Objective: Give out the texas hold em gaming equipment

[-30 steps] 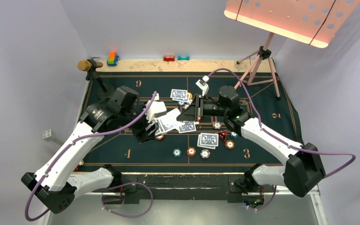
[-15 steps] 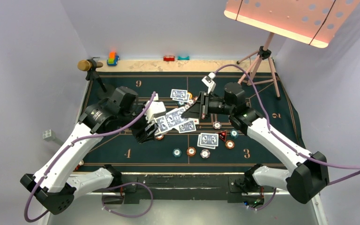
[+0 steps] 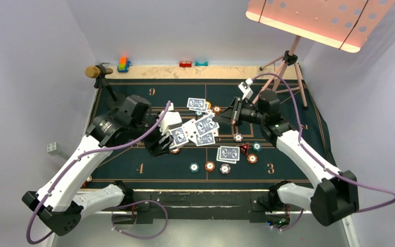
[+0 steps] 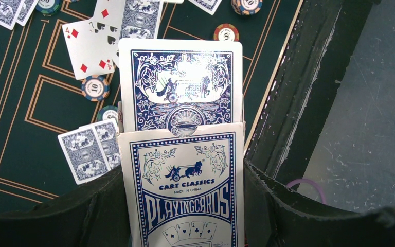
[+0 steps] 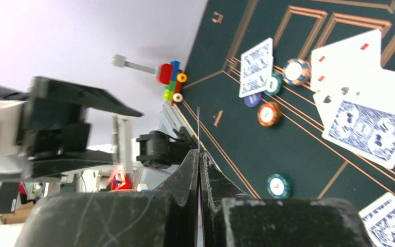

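Observation:
My left gripper (image 3: 163, 143) grips a blue and white playing-card box (image 4: 185, 190), held above the green felt, with a blue-backed card (image 4: 180, 85) sticking out of its top. My right gripper (image 3: 228, 117) is shut on a single playing card (image 3: 207, 124); in the right wrist view this card shows edge-on (image 5: 198, 126) between the closed fingers. Card pairs lie face down on the felt (image 3: 228, 153) (image 3: 196, 104). A face-up four of diamonds (image 4: 87, 49) lies near the box. Teal (image 3: 194, 167), orange (image 3: 210, 166) and white-red (image 3: 225, 168) chips sit near the front. A red-black triangle marker (image 3: 244, 149) lies beside them.
A gold-headed microphone (image 3: 93, 71) stands at the back left corner. Toy blocks (image 3: 124, 64) (image 3: 185, 64) sit on the back ledge. A tripod stand (image 3: 288, 67) with a large panel rises at the back right. More chips (image 3: 238, 137) (image 3: 252, 158) lie right of centre.
My right gripper has moved right and back, away from the box, drawing the card along with it. The left arm with the box has stayed still.

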Action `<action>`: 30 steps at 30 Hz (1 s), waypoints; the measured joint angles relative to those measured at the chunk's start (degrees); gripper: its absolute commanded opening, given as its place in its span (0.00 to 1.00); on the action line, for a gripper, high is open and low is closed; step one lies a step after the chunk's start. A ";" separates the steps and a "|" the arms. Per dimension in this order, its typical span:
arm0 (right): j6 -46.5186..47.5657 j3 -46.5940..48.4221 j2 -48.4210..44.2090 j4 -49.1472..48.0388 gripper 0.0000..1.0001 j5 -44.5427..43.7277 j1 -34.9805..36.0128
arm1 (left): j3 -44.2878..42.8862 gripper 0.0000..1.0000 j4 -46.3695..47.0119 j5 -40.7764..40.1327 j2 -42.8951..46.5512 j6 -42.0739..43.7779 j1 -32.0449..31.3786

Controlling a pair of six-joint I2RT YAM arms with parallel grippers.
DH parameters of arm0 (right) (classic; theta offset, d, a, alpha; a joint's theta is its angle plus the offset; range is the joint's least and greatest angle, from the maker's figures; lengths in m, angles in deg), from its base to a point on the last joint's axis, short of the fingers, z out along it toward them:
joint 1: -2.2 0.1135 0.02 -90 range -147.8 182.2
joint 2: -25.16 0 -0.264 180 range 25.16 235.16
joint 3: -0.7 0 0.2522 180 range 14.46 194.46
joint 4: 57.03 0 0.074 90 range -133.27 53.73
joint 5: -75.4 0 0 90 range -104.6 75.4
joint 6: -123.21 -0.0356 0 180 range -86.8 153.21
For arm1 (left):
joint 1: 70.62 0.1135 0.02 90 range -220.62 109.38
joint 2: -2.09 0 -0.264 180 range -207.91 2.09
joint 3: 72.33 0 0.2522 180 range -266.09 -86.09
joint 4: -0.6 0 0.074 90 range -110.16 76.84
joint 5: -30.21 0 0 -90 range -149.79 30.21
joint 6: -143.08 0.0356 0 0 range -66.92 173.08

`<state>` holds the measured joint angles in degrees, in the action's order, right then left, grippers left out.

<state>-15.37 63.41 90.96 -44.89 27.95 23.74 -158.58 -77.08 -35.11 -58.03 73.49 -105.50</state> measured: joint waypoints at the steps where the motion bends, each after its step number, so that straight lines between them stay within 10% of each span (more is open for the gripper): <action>1: 0.00 -1.07 1.11 -0.57 0.00 -0.11 -0.26 | 0.00 0.00 -0.02 0.00 0.04 0.07 0.00; 30: 2.73 -6.14 32.54 -12.72 0.00 -14.60 3.87 | 0.96 0.00 -0.02 0.00 0.61 0.17 0.00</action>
<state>-12.64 57.27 123.51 -57.62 13.35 27.61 -157.62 -77.10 -35.11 -57.42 73.66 -105.50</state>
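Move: The right hand already holds a face-down card; the loose face-down card on the felt lies about 3 cm ahead, 4 cm left and 24 cm below. The six of diamonds is some 7 cm ahead and 4 cm left, the face-up four and seven about 10 cm ahead and 12 cm left, the two-card pile 5 cm back and 7 cm right. From the left hand, the loose card is roughly 9 cm ahead, 15 cm right and 20 cm below. Right hand, keeping its pinch, lowers its card some 22 cm and 5 cm forward to the loose card, tilting down. ##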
